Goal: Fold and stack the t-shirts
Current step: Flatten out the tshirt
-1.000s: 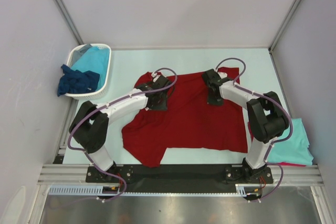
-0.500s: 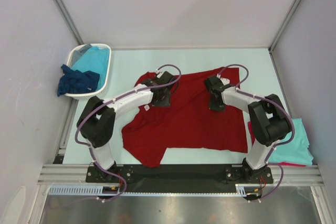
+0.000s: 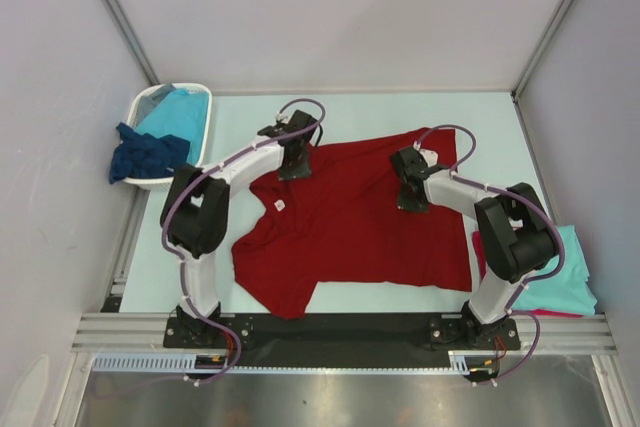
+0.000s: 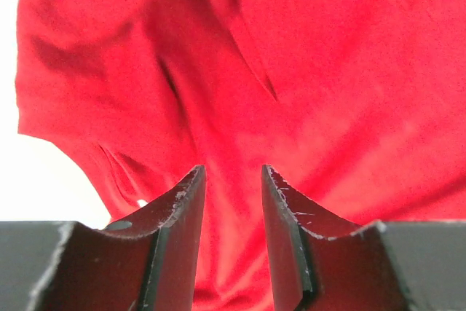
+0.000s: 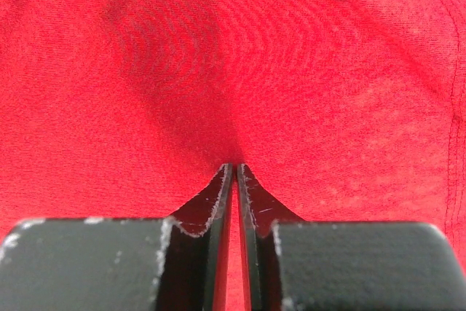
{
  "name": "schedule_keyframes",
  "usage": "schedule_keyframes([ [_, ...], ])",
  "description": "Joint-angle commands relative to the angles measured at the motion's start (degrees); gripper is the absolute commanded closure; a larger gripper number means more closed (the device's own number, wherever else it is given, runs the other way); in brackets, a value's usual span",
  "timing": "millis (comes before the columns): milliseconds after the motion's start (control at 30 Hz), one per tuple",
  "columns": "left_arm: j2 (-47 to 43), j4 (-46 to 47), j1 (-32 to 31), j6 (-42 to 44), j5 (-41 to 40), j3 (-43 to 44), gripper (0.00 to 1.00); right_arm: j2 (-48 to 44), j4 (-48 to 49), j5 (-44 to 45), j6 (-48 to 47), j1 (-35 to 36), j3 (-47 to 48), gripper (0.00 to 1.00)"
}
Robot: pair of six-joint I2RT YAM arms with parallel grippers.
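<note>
A dark red t-shirt (image 3: 370, 227) lies spread across the middle of the table. My left gripper (image 3: 292, 167) hovers over its far left shoulder. In the left wrist view this gripper (image 4: 233, 172) is open, with red cloth (image 4: 306, 71) lying below the gap and nothing pinched. My right gripper (image 3: 410, 195) rests on the shirt's far right part. Its jaws (image 5: 234, 167) are closed to a thin slit against the red cloth (image 5: 182, 71), which lies smooth at the tips.
A white basket (image 3: 201, 147) at the far left holds a turquoise t-shirt (image 3: 182, 112), and a navy t-shirt (image 3: 148, 154) hangs over its rim. Beside the right arm's base, a folded turquoise t-shirt (image 3: 560, 272) lies on a red one (image 3: 545, 313).
The left gripper slid toward the far left over the shirt, and the shoulder there now lies flatter. The right gripper's jaws closed.
</note>
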Motion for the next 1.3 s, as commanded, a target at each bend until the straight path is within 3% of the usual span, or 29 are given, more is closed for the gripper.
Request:
schedule_keyframes([
  [0, 3.9, -1.2, 2.2, 0.8, 0.8, 4.3, 0.59, 2.0, -1.6, -1.8, -0.6, -0.1, -2.3, 0.89],
  [200, 6.9, 0.1, 2.1, 0.9, 1.2, 5.1, 0.59, 2.0, -1.5, -2.3, -1.0, -0.8, -2.2, 0.88],
  [633, 11.5, -2.7, 2.2, 2.9, 0.0, 16.5, 0.57, 3.5, -1.0, -3.0, -1.1, -1.2, -2.1, 0.88],
  [1267, 17.5, -3.0, 2.7, 2.3, 0.3, 20.2, 0.58, 2.8, -1.5, -2.7, -1.3, -1.2, -2.5, 0.88],
])
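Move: The creased cloth near the shirt's far edge is what the left hand goes for, about 5 cm ahead of it, 1 cm to its right and some 5 cm below. The white tag lies about 3 cm back and 4 cm left of the left hand; the shirt's left edge is roughly 10 cm left and 1 cm ahead. From the right hand, that creased cloth is around 10 cm ahead, 24 cm left and 1 cm below. The rumpled cloth near the shirt's far edge is worked by the left hand: it dips about 4 cm, sweeps forward some 4 cm and a little right, rising as it goes, then sinks almost straight down again onto the pointed fold, fingers staying partly open, wrist nearly still. The right hand stays put, its nearly shut fingertips kept on the shirt. ##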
